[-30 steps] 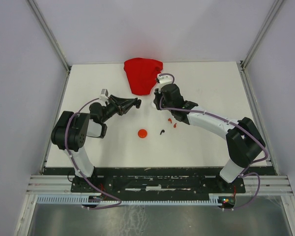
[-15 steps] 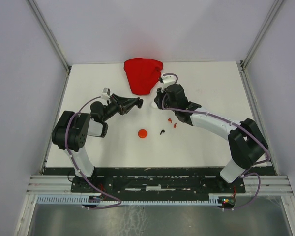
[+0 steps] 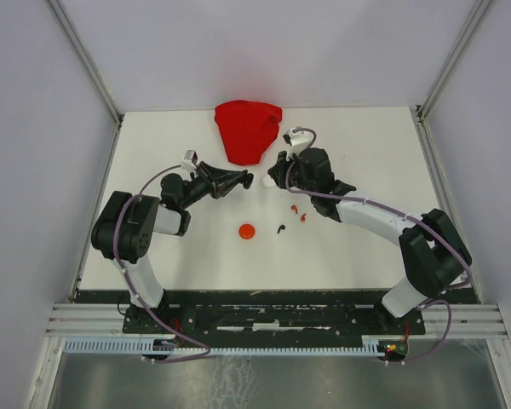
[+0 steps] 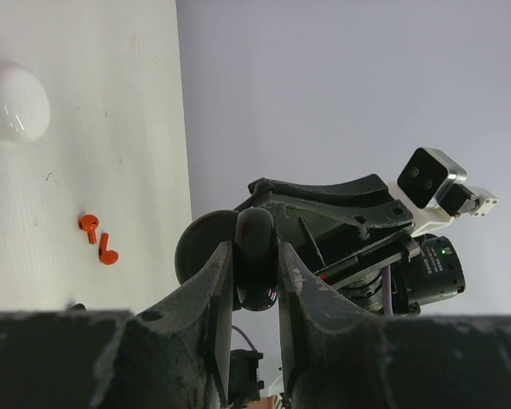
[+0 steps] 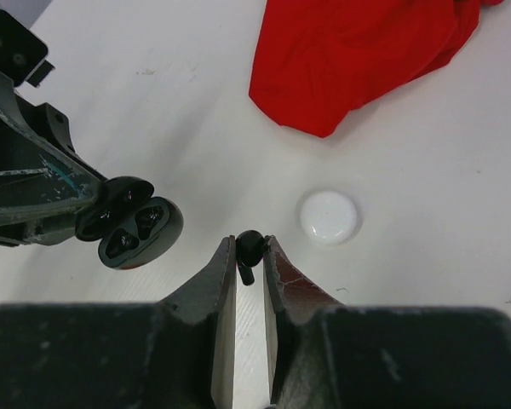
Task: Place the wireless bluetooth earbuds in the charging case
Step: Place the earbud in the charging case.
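My left gripper [image 4: 255, 252] is shut on an open black charging case [image 5: 132, 228], held above the table with its two empty wells showing in the right wrist view. My right gripper [image 5: 249, 244] is shut on a black earbud [image 5: 250, 249], a short way to the right of the case. In the top view the two grippers face each other, left [image 3: 240, 180] and right [image 3: 272, 177]. A second black earbud [image 3: 281, 228] and two red earbuds [image 3: 299, 212] lie on the table.
A round white case [image 5: 329, 217] lies shut on the table between the grippers and the red cloth [image 3: 248, 129]. A red case [image 3: 247, 231] sits nearer the front. The two red earbuds [image 4: 98, 239] lie near the table edge in the left wrist view.
The left gripper has carried the black case a little to the right. The right gripper has turned a little and risen slightly with its earbud.
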Tool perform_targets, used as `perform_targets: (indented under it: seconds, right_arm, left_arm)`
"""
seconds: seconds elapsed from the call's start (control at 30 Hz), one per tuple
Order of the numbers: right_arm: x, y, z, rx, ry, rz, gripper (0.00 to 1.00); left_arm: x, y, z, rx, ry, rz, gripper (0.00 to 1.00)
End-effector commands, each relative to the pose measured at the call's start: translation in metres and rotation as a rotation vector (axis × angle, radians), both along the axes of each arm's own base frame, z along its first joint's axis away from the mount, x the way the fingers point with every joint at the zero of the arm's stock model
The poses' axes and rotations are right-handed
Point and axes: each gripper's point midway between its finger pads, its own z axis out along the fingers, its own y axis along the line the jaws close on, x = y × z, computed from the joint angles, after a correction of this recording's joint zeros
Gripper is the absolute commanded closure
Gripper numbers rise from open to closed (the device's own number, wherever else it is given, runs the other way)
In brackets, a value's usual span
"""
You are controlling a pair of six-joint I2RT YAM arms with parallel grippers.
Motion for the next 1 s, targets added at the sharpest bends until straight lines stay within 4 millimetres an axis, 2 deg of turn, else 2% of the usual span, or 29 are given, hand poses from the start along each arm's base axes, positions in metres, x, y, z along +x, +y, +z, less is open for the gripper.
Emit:
perform_targets:
  seconds: [0.0,0.57,0.97]
  right_arm:
    - [0.002,0.003,0.05,0.119,-0.137,0.045,0.9]
    - [-0.012,0.016,0.075,0.285,-0.289,0.224,0.92]
    - [-0.016,0.023,0.065,0.305,-0.322,0.284,0.97]
  left_arm:
    - [0.002,-0.008,0.011,0.007,-0.054,-0.035,0.97]
    - [-0.002,-0.033,0.019,-0.034,-0.047,-0.115,0.97]
    - [-0.004,-0.04,0.036,-0.165,-0.034,-0.146,0.97]
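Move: The right hand holds a black earbud; the open black charging case, in the left fingers, lies about 6 cm to its left, 2 cm back and roughly level. On the table some 13 cm below the right hand, the white case is about 8 cm ahead and 1 cm left, the red earbuds about 7 cm right and level fore-and-aft. From the left hand, the held earbud is about 6 cm right, 2 cm ahead and 1 cm up. Right hand lifts the held earbud about 5 cm, tipping upward, while the left carries the case 3–4 cm right. ##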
